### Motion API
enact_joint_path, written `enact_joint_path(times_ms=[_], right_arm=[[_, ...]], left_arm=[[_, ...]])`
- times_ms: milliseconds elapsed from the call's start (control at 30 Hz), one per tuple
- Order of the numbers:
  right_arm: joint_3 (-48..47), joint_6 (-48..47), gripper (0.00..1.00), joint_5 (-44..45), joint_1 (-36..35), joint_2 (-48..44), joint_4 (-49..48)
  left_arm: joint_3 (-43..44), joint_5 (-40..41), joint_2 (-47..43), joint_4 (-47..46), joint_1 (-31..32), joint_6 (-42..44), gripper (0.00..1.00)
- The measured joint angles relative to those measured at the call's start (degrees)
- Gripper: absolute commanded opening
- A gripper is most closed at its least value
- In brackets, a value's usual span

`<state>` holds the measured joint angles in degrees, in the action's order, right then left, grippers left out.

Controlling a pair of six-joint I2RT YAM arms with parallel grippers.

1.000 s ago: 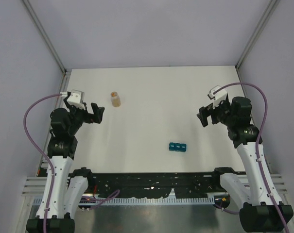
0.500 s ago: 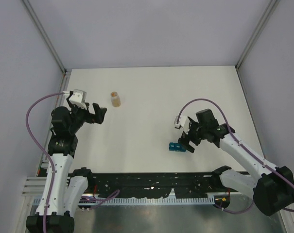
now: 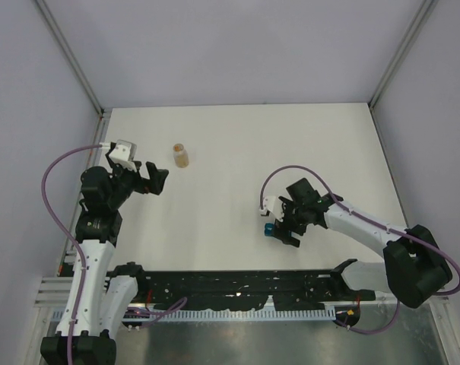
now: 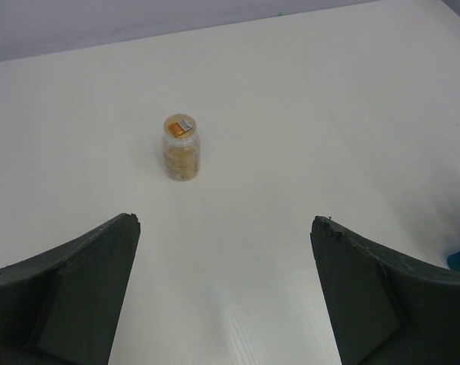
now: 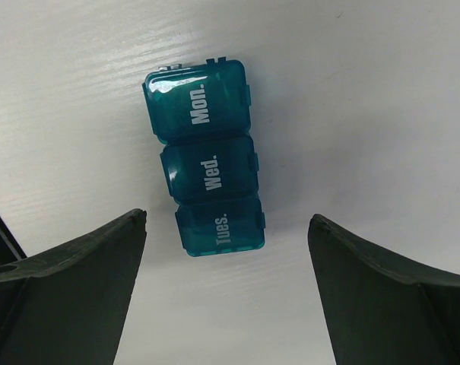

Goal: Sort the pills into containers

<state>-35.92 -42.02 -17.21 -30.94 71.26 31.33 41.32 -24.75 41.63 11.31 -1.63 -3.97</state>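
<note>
The containers (image 5: 207, 156) are a teal strip of three joined boxes marked Mon., Wed. and Tues., lying flat with lids shut. My right gripper (image 5: 228, 220) hangs open just over its Tues. end, fingers wide on either side and not touching it. In the top view the right gripper (image 3: 284, 226) covers most of the containers (image 3: 268, 229). The pills (image 4: 181, 161) show as tan fill inside a small clear vial (image 4: 180, 148) standing upright with its cap on. My left gripper (image 4: 226, 220) is open and empty, well short of the vial (image 3: 181, 155). From above, the left gripper (image 3: 150, 179) sits at the table's left.
The white table (image 3: 237, 144) is walled by grey panels on the left, back and right. The black rail (image 3: 237, 285) with both arm bases runs along the near edge.
The right arm has swung from the table's right side down and left, until its gripper sits over the teal strip. The left gripper has barely moved.
</note>
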Motion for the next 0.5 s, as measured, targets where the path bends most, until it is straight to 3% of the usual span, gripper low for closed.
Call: enact_joint_path(times_ms=[267, 500], right_arm=[[0.2, -1.5, 0.74, 1.2, 0.0, 2.6, -1.6], [-0.2, -1.6, 0.51, 0.4, 0.0, 4.3, -2.6]], left_arm=[[-0.4, -0.4, 0.0, -0.3, 0.0, 0.0, 0.99], [-0.4, -0.6, 0.0, -0.4, 0.0, 0.0, 0.99]])
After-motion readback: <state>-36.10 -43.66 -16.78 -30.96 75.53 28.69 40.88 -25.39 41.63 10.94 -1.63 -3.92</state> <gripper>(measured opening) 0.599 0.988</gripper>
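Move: The teal pill box lies just under the right hand, its middle about 3 cm to the left, 1 cm ahead and 2 cm below; its right-hand "Tues." compartment is nearest the open fingers. The pill jar is the only other thing out, roughly 29 cm to the right hand's left, 26 cm ahead and about level in height. From the waiting left hand the pill box is some 26 cm right, 8 cm back and 25 cm below. Down and slightly forward, slowly, the right hand settles a little over 1 cm onto the right-hand end of the pill box, fingers pointing steeply down and leaning left. As it sinks, the fingers close from nearly wide to a bit over half open, one on the near side and one on the far side of the "Tues." compartment, and seem to just meet its edges. ##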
